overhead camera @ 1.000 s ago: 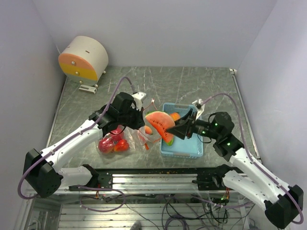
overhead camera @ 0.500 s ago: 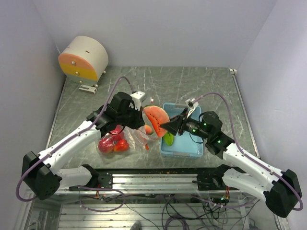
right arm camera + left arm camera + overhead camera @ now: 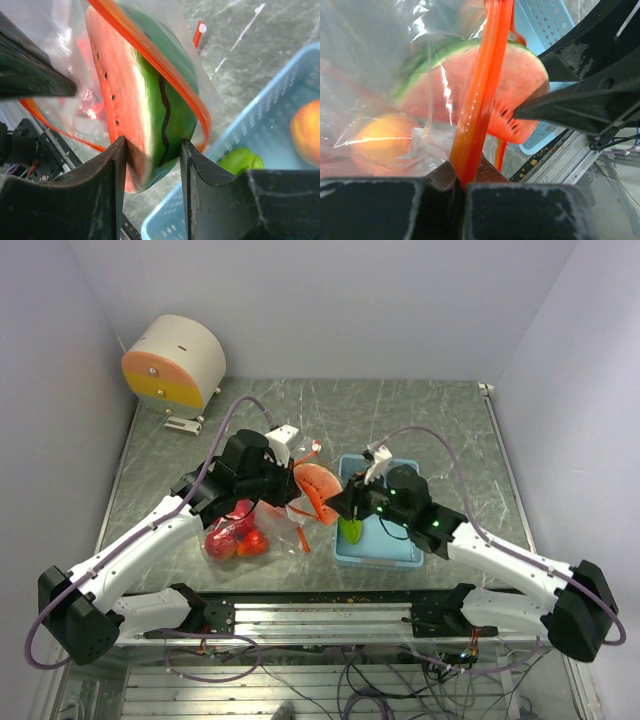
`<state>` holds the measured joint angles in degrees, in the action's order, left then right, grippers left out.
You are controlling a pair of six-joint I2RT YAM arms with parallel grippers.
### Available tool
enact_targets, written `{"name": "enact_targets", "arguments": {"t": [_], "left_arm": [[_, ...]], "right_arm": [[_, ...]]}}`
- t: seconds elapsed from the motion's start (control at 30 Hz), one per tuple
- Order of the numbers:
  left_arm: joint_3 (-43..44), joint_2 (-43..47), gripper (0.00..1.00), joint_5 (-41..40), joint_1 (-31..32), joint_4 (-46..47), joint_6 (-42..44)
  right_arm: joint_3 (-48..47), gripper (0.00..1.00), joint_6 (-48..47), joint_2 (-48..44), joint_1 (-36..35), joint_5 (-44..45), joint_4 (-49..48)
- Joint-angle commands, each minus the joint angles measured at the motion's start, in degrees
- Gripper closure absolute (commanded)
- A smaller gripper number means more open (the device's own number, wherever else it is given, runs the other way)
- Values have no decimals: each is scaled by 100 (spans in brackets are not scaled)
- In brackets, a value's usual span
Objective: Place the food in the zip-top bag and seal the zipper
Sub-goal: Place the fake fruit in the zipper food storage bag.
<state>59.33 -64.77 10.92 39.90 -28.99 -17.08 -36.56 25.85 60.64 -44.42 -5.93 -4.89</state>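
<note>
The zip-top bag (image 3: 262, 532) lies left of centre with red round fruits (image 3: 235, 540) inside; an orange ball (image 3: 380, 140) shows through its film. My left gripper (image 3: 460, 185) is shut on the red-orange zipper (image 3: 480, 90) and lifts the mouth. My right gripper (image 3: 152, 150) is shut on the watermelon slice (image 3: 135, 90), red flesh on one pad and green rind on the other. The slice (image 3: 318, 486) sits partly inside the mouth, with the zipper (image 3: 150, 50) looping over its rind. The left gripper (image 3: 290, 483) and right gripper (image 3: 335, 506) stand close together.
A light blue tray (image 3: 400, 548) stands right of the bag and holds a green piece (image 3: 352, 530) and an orange fruit (image 3: 307, 130). A round white, orange and yellow box (image 3: 175, 362) sits at the back left. A metal rail (image 3: 320, 602) runs along the near edge.
My right arm has carried the slice leftward from above the tray into the bag's mouth. The left gripper has kept its hold on the zipper and barely moved.
</note>
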Motion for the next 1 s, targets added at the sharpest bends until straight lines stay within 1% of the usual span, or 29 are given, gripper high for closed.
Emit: {"name": "enact_targets", "arguments": {"t": [0.0, 0.13, 0.23, 0.3, 0.37, 0.43, 0.47, 0.53, 0.57, 0.7, 0.83, 0.9, 0.97], "left_arm": [[169, -87, 93, 124, 9, 115, 17], [88, -54, 93, 140, 9, 159, -10], [15, -7, 93, 147, 9, 178, -29], [-17, 29, 93, 159, 9, 179, -46], [-18, 58, 93, 151, 6, 128, -26], [-14, 78, 93, 95, 5, 77, 6], [-28, 79, 93, 62, 7, 68, 23], [-73, 64, 93, 18, 8, 77, 38], [-110, 52, 93, -19, 8, 83, 25], [-331, 1, 93, -266, 2, 327, -21], [-278, -234, 93, -483, 4, 287, -13], [-220, -331, 93, -507, 5, 232, 24], [-176, -360, 93, -490, 8, 234, 25]], "right_arm": [[-1023, 96, -330, 594, -608, 1357, 772], [-1909, 86, -241, 1235, -1074, 2062, 1172], [-2383, 75, 30, 1635, -1260, 2733, 1510], [-2539, 59, 147, 1871, -1341, 3095, 1710], [-2617, 48, 169, 1997, -1452, 3335, 1784], [-2548, 36, 24, 1933, -1613, 3418, 1637], [-2495, 26, -69, 1847, -1727, 3404, 1537], [-2410, 2, -234, 1655, -1877, 3348, 1414], [-2406, 0, -302, 1558, -1940, 3317, 1416], [-2491, 0, -374, 1222, -2158, 3375, 1697], [-2417, 0, -322, 752, -2228, 3364, 1954], [-2347, 0, -212, 536, -2233, 3574, 2170], [-2307, 0, 43, 378, -2229, 4028, 2577]]}}
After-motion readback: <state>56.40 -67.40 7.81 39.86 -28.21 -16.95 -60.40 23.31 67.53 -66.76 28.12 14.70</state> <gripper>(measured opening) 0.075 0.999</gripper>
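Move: The right gripper holds the watermelon slice, its middle about 3 cm ahead, 5 cm left and 2 cm below. The slice is already partly inside the bag mouth, about 2 cm ahead, 8 cm left and 3 cm below. From the left gripper that mouth lies 4 cm right and 3 cm below. From the right hand, the blue basket sits 11 cm right, 3 cm back; the green pepper 4 cm right, 6 cm back; and the bagged red fruits 26 cm left, 8 cm back, all some 15 cm below. Push the watermelon slice deeper through the bag mouth with the right hand, about 6 cm left and 3 cm forward, rising a little, with the fingers tipping down. Dip slightly, open the fingers wide to let go, then draw the empty hand up some 7 cm and back. Keep the left gripper shut on the orange zipper edge, sinking with it a few centimetres from midway. ##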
